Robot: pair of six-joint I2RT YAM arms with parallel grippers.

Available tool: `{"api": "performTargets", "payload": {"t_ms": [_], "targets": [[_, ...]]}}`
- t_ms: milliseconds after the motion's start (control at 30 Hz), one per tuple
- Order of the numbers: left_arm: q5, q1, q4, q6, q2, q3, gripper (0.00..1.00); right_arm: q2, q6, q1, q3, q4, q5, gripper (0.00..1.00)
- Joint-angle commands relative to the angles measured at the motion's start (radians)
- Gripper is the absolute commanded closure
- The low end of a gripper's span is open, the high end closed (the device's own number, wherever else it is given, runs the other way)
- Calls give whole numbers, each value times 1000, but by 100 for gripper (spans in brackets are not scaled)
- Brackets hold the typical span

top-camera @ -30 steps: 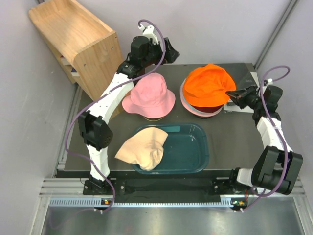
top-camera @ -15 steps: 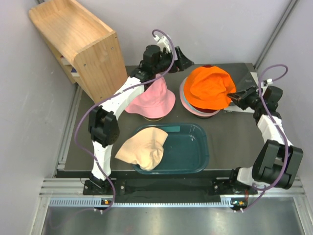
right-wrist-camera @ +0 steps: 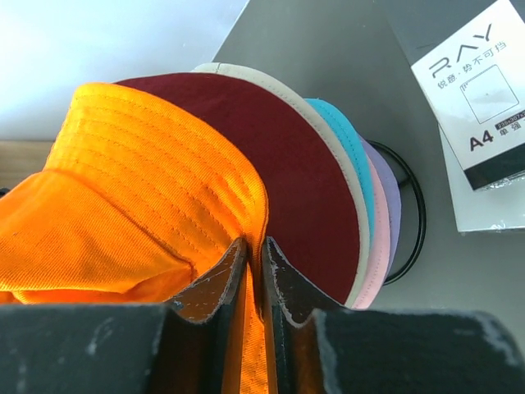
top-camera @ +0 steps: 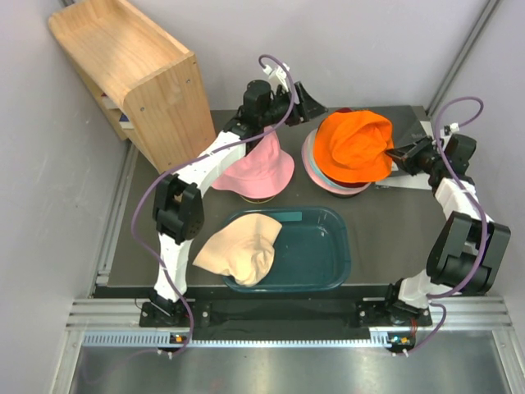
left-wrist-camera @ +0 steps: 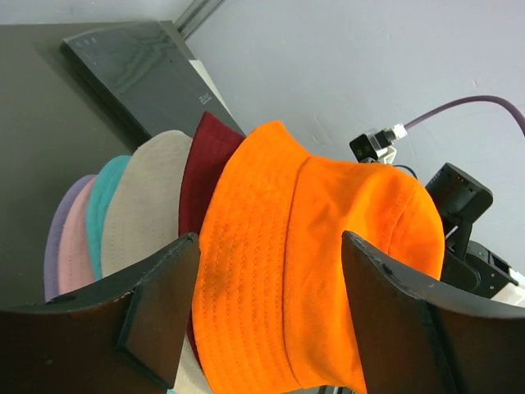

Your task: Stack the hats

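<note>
An orange hat (top-camera: 353,146) sits tilted on top of a stack of hats (top-camera: 332,182) at the back right; under it show maroon (right-wrist-camera: 308,164), beige, teal, pink and lavender brims. My right gripper (right-wrist-camera: 256,250) is shut on the orange hat's brim, with orange fabric pinched between the fingers. My left gripper (left-wrist-camera: 271,283) stands open, its fingers just short of the orange hat. A pink hat (top-camera: 253,162) rests on a stand in the middle. A peach hat (top-camera: 240,248) hangs over the tub's left rim.
A dark teal tub (top-camera: 320,254) lies near the front centre. A wooden shelf (top-camera: 131,70) stands at the back left. A black wire frame (right-wrist-camera: 416,205) carries the stack, and a dark A4 paper pack (right-wrist-camera: 480,90) lies beside it at the table's right edge.
My left arm swung right from above the pink hat to the orange hat, its jaws narrowing a little. The right gripper shifted right and back with the brim, tilting the orange hat.
</note>
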Motion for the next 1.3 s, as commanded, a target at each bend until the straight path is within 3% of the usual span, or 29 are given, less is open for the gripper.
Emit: {"api": "performTargets", "payload": {"t_ms": [0,967,1233,1267], "targets": [[50,3,69,-16,33,1,28,12,-44,-12,23,1,32,88],[65,-37,69,-14,83,44,51,15,-39,-12,14,1,28,88],[53,-39,95,-34,82,43,70,10,-44,-12,8,-2,31,89],[52,-37,96,-37,82,43,76,9,-44,-12,6,-4,31,89]]}}
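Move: The orange hat's middle is about 9 cm to the left hand's right, 5 cm back and 9 below, its left brim edge nearer. The burgundy hat lies beneath it on the stack, roughly 7 cm right of the left hand, 4 back and 12 below. The pink hat stands some 19 cm to the left hand's left, 4 back and 15 below. From the right hand, already pinching the near-side right brim, the orange hat's middle is about 10 cm left, 1 ahead and 3 up. The left fingers come around the orange hat's left brim edge, one below and one above it, the lower finger against the burgundy edge. To get there the left hand sinks about 5 cm and eases a couple of centimetres right, tipping down slightly, and its fingers close from three-quarters open to about a third. The right hand stays put, keeping its pinch on the right side of the brim. ##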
